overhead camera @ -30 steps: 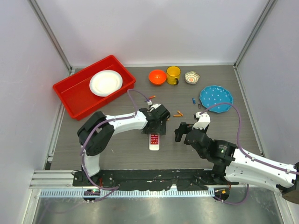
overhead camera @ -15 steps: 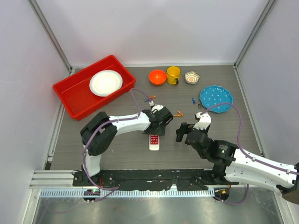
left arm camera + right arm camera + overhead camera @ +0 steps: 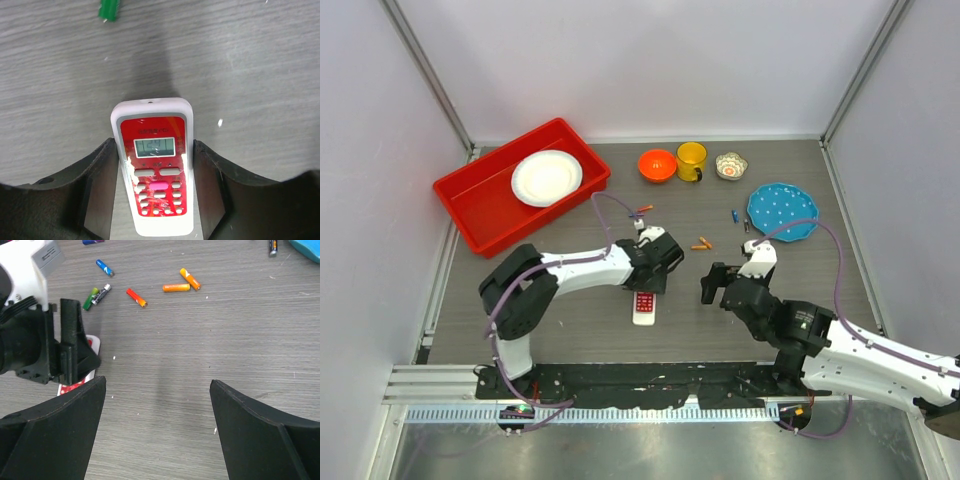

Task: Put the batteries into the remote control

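Note:
The remote control [image 3: 156,165] lies face up on the table, red button panel and small screen showing; from above it sits at mid-table [image 3: 644,309]. My left gripper [image 3: 155,150] straddles it, both fingers pressed against its long sides. Loose batteries lie beyond it: a green one [image 3: 109,10], two orange ones [image 3: 176,288], a red one [image 3: 136,297] and a blue one [image 3: 104,267]. To the right of the remote, my right gripper [image 3: 157,382] hovers over bare table, wide open and holding nothing.
A red tray [image 3: 485,205] holding a white plate [image 3: 547,177] stands at the back left. An orange bowl [image 3: 657,164], yellow mug [image 3: 691,160] and small patterned bowl [image 3: 731,165] line the back. A blue plate [image 3: 783,211] sits right, batteries beside it.
My left gripper's fingers have come together onto the remote's sides, and that wrist has shifted slightly. The right gripper has barely moved.

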Robot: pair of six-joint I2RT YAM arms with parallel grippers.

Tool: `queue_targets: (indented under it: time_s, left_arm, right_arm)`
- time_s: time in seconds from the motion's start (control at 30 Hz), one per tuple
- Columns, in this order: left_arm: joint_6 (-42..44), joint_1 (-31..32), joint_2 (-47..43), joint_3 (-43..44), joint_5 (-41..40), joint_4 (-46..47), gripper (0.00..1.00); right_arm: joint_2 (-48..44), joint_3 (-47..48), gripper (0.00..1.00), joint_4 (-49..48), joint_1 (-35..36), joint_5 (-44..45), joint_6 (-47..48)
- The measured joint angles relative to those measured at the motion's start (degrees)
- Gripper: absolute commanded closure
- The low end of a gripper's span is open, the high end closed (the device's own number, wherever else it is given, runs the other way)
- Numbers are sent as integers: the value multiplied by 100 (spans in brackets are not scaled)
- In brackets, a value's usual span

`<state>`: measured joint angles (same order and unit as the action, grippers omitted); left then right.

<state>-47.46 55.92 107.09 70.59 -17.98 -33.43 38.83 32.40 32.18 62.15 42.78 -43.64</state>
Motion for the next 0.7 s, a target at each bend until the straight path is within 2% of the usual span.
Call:
queue_targets:
  time_s: [0.07,0.13,0.2,0.27,0.33,0.47,0.57,0.7]
  left_arm:
    - [22,2,-319,-227,-9,20,85]
    - [57,0,-839,-514,-11,160,94]
    - [151,-17,-1711,-918,-4,461,100]
    - [199,-57,-2557,-1237,4,813,100]
    - [284,-138,-3449,-1626,98,1460,100]
    - [352,-444,-4688,-2463,420,2695,100]
    - [116,-903,-5163,-3108,981,3609,100]
    - [-658,-1902,-5180,-4251,2070,5755,100]
  right_arm:
    - [0,90,10,13,0,7,74]
    - [2,221,10,15,0,37,138]
    - [-17,343,10,-15,0,92,153]
    - [-92,382,10,-120,0,111,162]
    - [-234,382,10,-275,-2,50,199]
    - [-461,382,9,-723,-2,-295,361]
    - [-474,415,9,-1064,-2,-684,490]
    - [-302,479,8,-1478,-2,-1165,557]
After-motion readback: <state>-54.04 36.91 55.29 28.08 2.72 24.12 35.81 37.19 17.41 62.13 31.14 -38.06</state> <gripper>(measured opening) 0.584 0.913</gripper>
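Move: Between the left hand's pads sits the remote control, still lying on the table, its middle roughly 2 cm back and 1 cm below the hand point. The green battery is about 11 cm ahead and 2 cm left of that hand; the red battery lies level with the green one but 7 cm to the hand's right. From the right hand, the remote is some 22 cm left, 2 cm ahead and 13 cm below. Keeping its pinch on the remote's long sides, the left hand lifts it briskly about 21 cm off the table, then drifts left and slightly forward; its left side rolls down some 60 degrees as the fingers swing up to point right. The open right hand rises some 9 cm, then shifts left, rolling its left side up and turning slightly counter-clockwise. ##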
